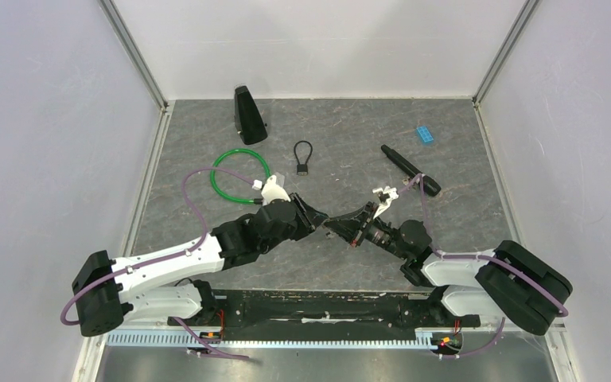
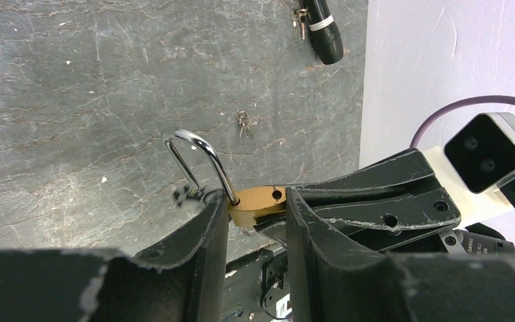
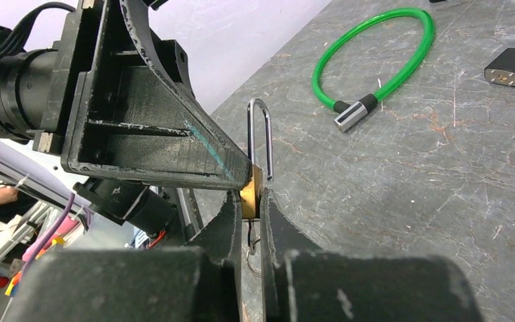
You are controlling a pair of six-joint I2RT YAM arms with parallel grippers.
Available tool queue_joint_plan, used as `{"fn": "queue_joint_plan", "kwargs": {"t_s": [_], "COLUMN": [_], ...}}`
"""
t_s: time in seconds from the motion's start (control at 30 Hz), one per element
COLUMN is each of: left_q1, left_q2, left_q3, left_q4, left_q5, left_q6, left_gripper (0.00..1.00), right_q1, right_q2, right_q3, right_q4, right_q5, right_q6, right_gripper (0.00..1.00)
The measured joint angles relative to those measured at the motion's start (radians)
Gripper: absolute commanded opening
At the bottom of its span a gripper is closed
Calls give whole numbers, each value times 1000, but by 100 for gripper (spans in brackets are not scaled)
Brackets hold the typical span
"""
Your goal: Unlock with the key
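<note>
A brass padlock [image 2: 258, 201] is held off the table between the fingers of my left gripper [image 2: 255, 199], which is shut on its body. Its steel shackle [image 2: 198, 144] stands swung open: one leg sits in the body, the other ends free, and the empty hole shows. My right gripper [image 3: 251, 201] comes in from the opposite side just under the lock. Its fingers are nearly together with the small key [image 3: 250, 236] and its ring in the narrow gap. In the top view both grippers [image 1: 318, 221] [image 1: 336, 227] meet at the table's middle front, and the padlock is mostly hidden there.
A green cable lock [image 1: 240, 177] lies back left, with a small black cable lock [image 1: 302, 155] beside it. A black wedge [image 1: 248, 115], a black pen-like tool [image 1: 410, 169] and a blue brick [image 1: 425, 134] lie farther back. Spare keys [image 2: 243, 124] lie on the table.
</note>
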Motion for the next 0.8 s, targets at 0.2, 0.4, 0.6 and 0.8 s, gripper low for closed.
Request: {"fn": "queue_joint_plan", "kwargs": {"t_s": [0.2, 0.4, 0.6, 0.8], "left_q1": [-1, 6, 106, 367], "left_q2": [-40, -158, -228, -292], "left_q3": [12, 133, 234, 209], "left_q4": [-42, -187, -340, -417], "left_q5": [-47, -185, -287, -200], "left_q6": [52, 214, 377, 568], "left_gripper": [87, 100, 100, 100], "right_q1": [-56, -147, -208, -272], "right_q2": [14, 55, 169, 397], "right_q3": [-2, -1, 101, 251], "right_q4": [0, -52, -144, -151], "right_q5": [-3, 16, 18, -4], "right_q6": [47, 90, 116, 178], "right_gripper": [0, 0, 0, 0]}}
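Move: The padlock, its shackle already open, is in both grippers: its body is at the left hand's fingertips and its key end in the right's. From the right hand, the open table it is carried towards lies about 17 cm ahead, 4 cm right and 15 cm below. The black cable lock is some 26 cm ahead and 6 cm left, the loose keys 4 cm ahead and 14 cm right. The green cable lock's ring is about 21 cm ahead and 23 cm left of the left hand. Forward and down, also drifting slightly right, the right arm carries the padlock about 12 cm out over the open table, fingers still shut on its key end, tipping down and swinging clockwise. The left fingers open wide and let go of the body; that hand rises about 10 cm, then sweeps left and somewhat forward, turning some 30 degrees counter-clockwise. ##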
